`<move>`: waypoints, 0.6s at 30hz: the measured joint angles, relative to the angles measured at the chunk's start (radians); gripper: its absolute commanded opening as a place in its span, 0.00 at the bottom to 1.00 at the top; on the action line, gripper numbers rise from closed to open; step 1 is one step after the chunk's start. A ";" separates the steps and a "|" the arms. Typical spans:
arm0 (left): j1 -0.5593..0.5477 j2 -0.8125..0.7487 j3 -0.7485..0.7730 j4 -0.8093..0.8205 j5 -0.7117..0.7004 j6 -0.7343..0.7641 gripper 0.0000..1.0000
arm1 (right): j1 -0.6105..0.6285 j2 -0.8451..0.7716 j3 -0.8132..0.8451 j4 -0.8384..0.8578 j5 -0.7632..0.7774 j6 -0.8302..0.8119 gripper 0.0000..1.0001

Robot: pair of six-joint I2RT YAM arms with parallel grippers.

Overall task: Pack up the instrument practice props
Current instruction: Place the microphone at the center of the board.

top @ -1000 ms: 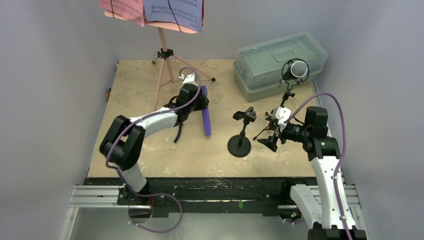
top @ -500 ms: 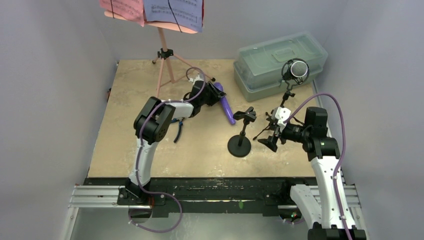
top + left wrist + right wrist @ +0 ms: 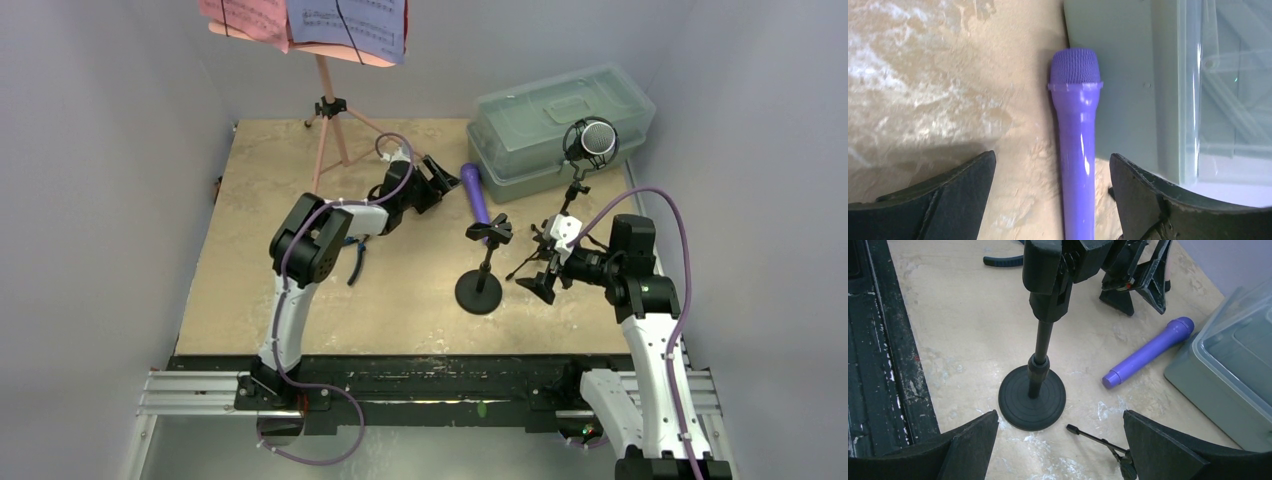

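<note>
The purple mic lies flat on the table, its head beside the greenish box. My left gripper is open just left of it. In the left wrist view the purple mic runs between the spread fingers of the left gripper, touching neither. The right gripper stands open, empty, facing the round-based black mic support. Behind it the black silver-headed mic sits on a tripod support. The pink music rack holds printed sheets at the back.
Blue-handled pliers lie by the left arm's elbow. The lidded box fills the back right corner. In the right wrist view the support's base, a thin tripod leg and the purple mic lie ahead of the right gripper.
The left arm swung right with the purple mic, then opened and let it go; the mic now lies beside the box. The right arm has not moved.
</note>
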 measured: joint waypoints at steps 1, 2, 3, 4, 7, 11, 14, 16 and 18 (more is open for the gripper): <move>0.000 -0.010 -0.016 0.000 0.005 0.014 0.84 | 0.000 0.000 0.000 0.000 0.000 0.000 0.99; 0.000 -0.029 -0.042 0.005 0.016 0.038 0.84 | 0.000 0.000 0.000 0.000 0.000 0.000 0.99; 0.000 -0.051 -0.070 0.008 0.025 0.058 0.84 | -0.001 0.000 0.000 0.000 0.000 0.000 0.99; 0.000 -0.075 -0.098 0.015 0.035 0.081 0.84 | -0.002 0.000 0.000 0.000 0.000 0.000 0.99; 0.000 -0.160 -0.197 0.049 0.069 0.138 0.84 | -0.004 0.000 0.000 0.000 0.000 0.000 0.99; 0.000 -0.307 -0.359 0.120 0.121 0.212 0.84 | -0.004 0.000 -0.001 0.000 0.000 0.000 0.99; 0.000 -0.430 -0.490 0.182 0.156 0.256 0.84 | -0.005 0.000 -0.001 0.000 0.000 0.000 0.99; 0.000 -0.523 -0.592 0.230 0.176 0.278 0.85 | -0.005 0.000 -0.003 0.000 0.000 0.000 0.99; 0.000 -0.614 -0.696 0.293 0.194 0.295 0.85 | -0.005 0.000 -0.006 0.001 0.000 -0.001 0.99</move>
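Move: The purple microphone lies on the table by the box, its middle about 8 cm right, 6 cm back and 4 cm below my left hand, which is open and already clear of it. The mic stand is some 28 cm back and 9 cm right, the green box roughly 27 cm right and 6 cm ahead, and the pliers about 20 cm back and 19 cm left. From my idle right hand the microphone is 22 cm ahead, 12 cm left and 21 cm below. With the microphone already released, I draw my empty left hand back from it and the green box by about 15 cm, gathering speed. I soon lift it some 8 cm too and drift a little to the left, fingers staying wide, while the wrist tips the fingertips up about 20 degrees and swings them some 15 degrees clockwise. ##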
